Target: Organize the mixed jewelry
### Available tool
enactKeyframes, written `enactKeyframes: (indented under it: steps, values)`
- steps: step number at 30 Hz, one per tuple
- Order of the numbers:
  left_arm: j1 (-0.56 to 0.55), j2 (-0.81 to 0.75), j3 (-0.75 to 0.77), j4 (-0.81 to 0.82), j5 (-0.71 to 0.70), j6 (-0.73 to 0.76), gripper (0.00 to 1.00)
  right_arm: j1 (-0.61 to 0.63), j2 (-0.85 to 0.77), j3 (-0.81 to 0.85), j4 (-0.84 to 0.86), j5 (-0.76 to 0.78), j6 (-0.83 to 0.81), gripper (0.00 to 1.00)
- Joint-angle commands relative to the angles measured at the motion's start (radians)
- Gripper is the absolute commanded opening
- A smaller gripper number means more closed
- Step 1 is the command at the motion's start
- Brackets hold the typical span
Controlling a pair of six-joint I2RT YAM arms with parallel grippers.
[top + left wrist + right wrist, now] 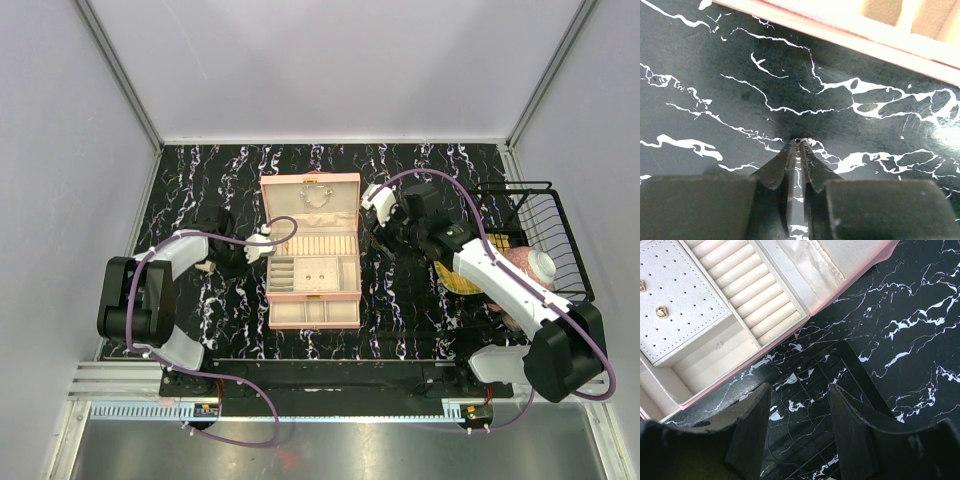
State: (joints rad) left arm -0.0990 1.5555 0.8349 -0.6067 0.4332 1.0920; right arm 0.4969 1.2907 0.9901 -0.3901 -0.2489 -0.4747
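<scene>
The pink quilted case (310, 318) lies open mid-table, its cream lining showing. Two gold studs (661, 311) sit pinned on the perforated panel of the case (770, 347), and a tiny clear piece (718, 345) lies in the compartment beside it. My left gripper (260, 245) is down at the tabletop just left of the case. Its fingertips (801, 143) are pinched together on a tiny shiny piece of jewelry (809, 140). My right gripper (385, 230) hovers by the case's right edge. It is open (800, 390), with a thin-barred black frame over the marbled tabletop showing between its fingers.
A black wire basket (548, 215) stands at the right with a pink and white item (525, 265) in it. A yellow object (458, 282) lies under the right arm. The case rim (850, 37) runs close ahead of the left fingers. Grey walls enclose three sides.
</scene>
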Motion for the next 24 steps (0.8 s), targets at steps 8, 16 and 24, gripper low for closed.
enactKeyframes:
  steps: [8,16,24]
  values:
    - [-0.001,-0.026,0.000,-0.004,-0.008,-0.007,0.05,-0.006,0.002,0.004,0.013,-0.013,-0.007,0.56]
    - [-0.001,-0.084,-0.023,-0.001,-0.001,-0.032,0.01,-0.006,-0.002,0.002,0.010,-0.016,-0.007,0.57]
    - [-0.001,-0.185,-0.031,0.016,-0.010,-0.125,0.00,-0.006,-0.007,0.007,0.008,-0.020,-0.007,0.57]
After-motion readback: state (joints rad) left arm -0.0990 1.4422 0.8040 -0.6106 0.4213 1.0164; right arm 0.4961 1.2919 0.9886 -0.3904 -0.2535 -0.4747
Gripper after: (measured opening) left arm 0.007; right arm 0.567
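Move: The small piece of jewelry lies on the table right at the left hand's fingertips, about 1 cm below the hand point. The slotted compartment of the jewelry box is roughly 8 cm to the right and 1 cm ahead, some 3 cm higher; the cream block stands about 8 cm left and 4 cm ahead, at the hand's height. From the right hand the piece is some 27 cm left, 10 cm back and 16 cm down. The small piece of jewelry between the left hand's fingertips is pinched off the tabletop: the fingers, a quarter open, shut fully while the hand stays put, low beside the box. The hand then rises about 2 cm, the climb quickening towards the end, with only a few degrees of wrist turn. ##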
